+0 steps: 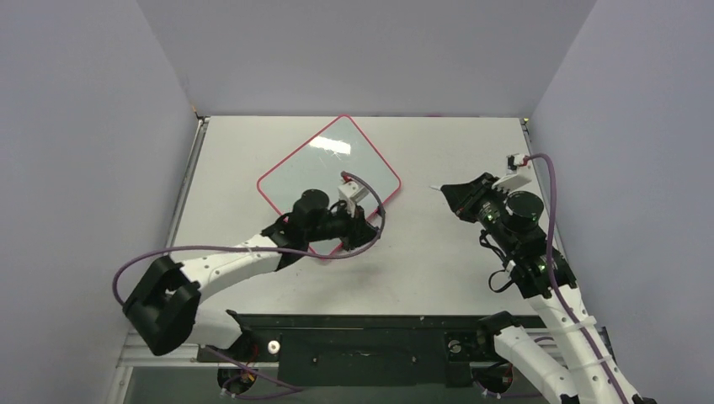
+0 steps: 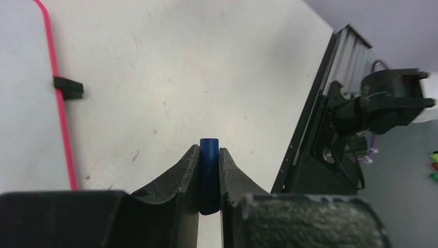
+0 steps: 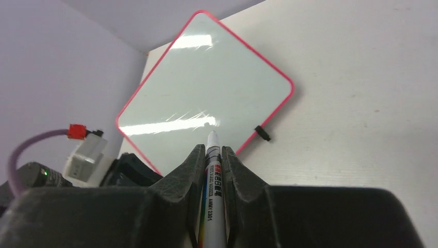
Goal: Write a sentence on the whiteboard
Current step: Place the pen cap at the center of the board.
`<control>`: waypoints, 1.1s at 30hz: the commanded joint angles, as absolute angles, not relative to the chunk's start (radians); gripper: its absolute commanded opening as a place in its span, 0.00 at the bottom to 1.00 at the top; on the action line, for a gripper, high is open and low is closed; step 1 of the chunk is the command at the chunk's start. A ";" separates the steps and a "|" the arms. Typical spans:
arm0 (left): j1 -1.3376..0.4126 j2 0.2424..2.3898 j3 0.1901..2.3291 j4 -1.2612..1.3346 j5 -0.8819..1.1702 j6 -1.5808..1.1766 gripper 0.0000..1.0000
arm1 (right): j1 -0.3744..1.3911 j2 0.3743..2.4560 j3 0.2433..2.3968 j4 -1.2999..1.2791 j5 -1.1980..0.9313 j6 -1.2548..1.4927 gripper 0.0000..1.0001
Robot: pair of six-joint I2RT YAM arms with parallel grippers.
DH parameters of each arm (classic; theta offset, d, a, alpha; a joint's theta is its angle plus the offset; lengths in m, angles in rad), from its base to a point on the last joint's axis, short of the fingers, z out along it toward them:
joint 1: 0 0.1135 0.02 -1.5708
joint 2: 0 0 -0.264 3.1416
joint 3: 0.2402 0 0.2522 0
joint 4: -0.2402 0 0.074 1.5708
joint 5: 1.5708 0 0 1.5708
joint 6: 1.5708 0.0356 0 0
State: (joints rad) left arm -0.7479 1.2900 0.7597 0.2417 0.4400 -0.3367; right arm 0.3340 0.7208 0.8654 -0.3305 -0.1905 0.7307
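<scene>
The whiteboard (image 1: 324, 164) lies flat on the table, turned like a diamond, with a red-pink rim. Its white face (image 3: 206, 88) is blank; no sentence shows on it. My left gripper (image 1: 364, 227) hovers over the board's near corner, shut on a blue marker cap (image 2: 209, 170) that stands between its fingers. In the left wrist view the board's edge (image 2: 26, 103) and a black clip (image 2: 68, 87) are at the left. My right gripper (image 1: 444, 195) is right of the board, shut on a white marker (image 3: 212, 175) whose tip points at the board.
The black clip (image 3: 262, 133) sits on the board's right edge. A black rail (image 1: 362, 337) with the arm bases runs along the table's near edge. Grey walls close in the table on three sides. The left arm's wrist (image 3: 88, 155) shows beside the board.
</scene>
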 commanded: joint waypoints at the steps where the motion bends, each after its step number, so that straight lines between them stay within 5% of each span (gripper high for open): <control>1: -0.836 1.464 0.814 0.341 0.260 -0.335 0.00 | 0.328 0.695 0.904 -0.414 0.052 0.685 0.00; 17: -1.007 1.884 0.922 0.493 -0.100 -0.365 0.04 | 0.330 0.609 0.908 -0.482 0.261 0.653 0.00; 25: -1.029 1.922 0.915 0.528 -0.145 -0.367 0.20 | 0.330 0.611 0.902 -0.482 0.246 0.661 0.00; 33: -1.037 1.862 0.883 0.534 -0.172 -0.349 0.47 | 0.330 0.619 0.904 -0.481 0.247 0.655 0.00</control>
State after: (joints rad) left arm -1.0328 1.9106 0.8925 0.4942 -0.1368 -0.3580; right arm 0.3340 0.6109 0.8806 -0.4885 0.2314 0.6659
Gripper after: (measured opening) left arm 0.427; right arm 0.106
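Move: The left hand holds the cap over bare table. The spot it is taken to is about 3 cm ahead, 8 cm right and 17 cm below. The upper black clip lies 12 cm ahead, 3 cm right; the lower one 3 cm ahead, 6 cm left; the whiteboard's middle 18 cm ahead, 11 cm left, all at table height. From the right hand, the spot lies roughly level, 7 cm left and 29 cm down. Down by about 17 cm and some 8 cm to the right, the left hand lowers the held cap to the bare table beside the whiteboard's clipped edge, fingers tipping further down; there it nearly halts and opens, letting the cap go. Meanwhile the right hand, still gripping the pen, swings 8 cm right, turning clockwise, then stays. ##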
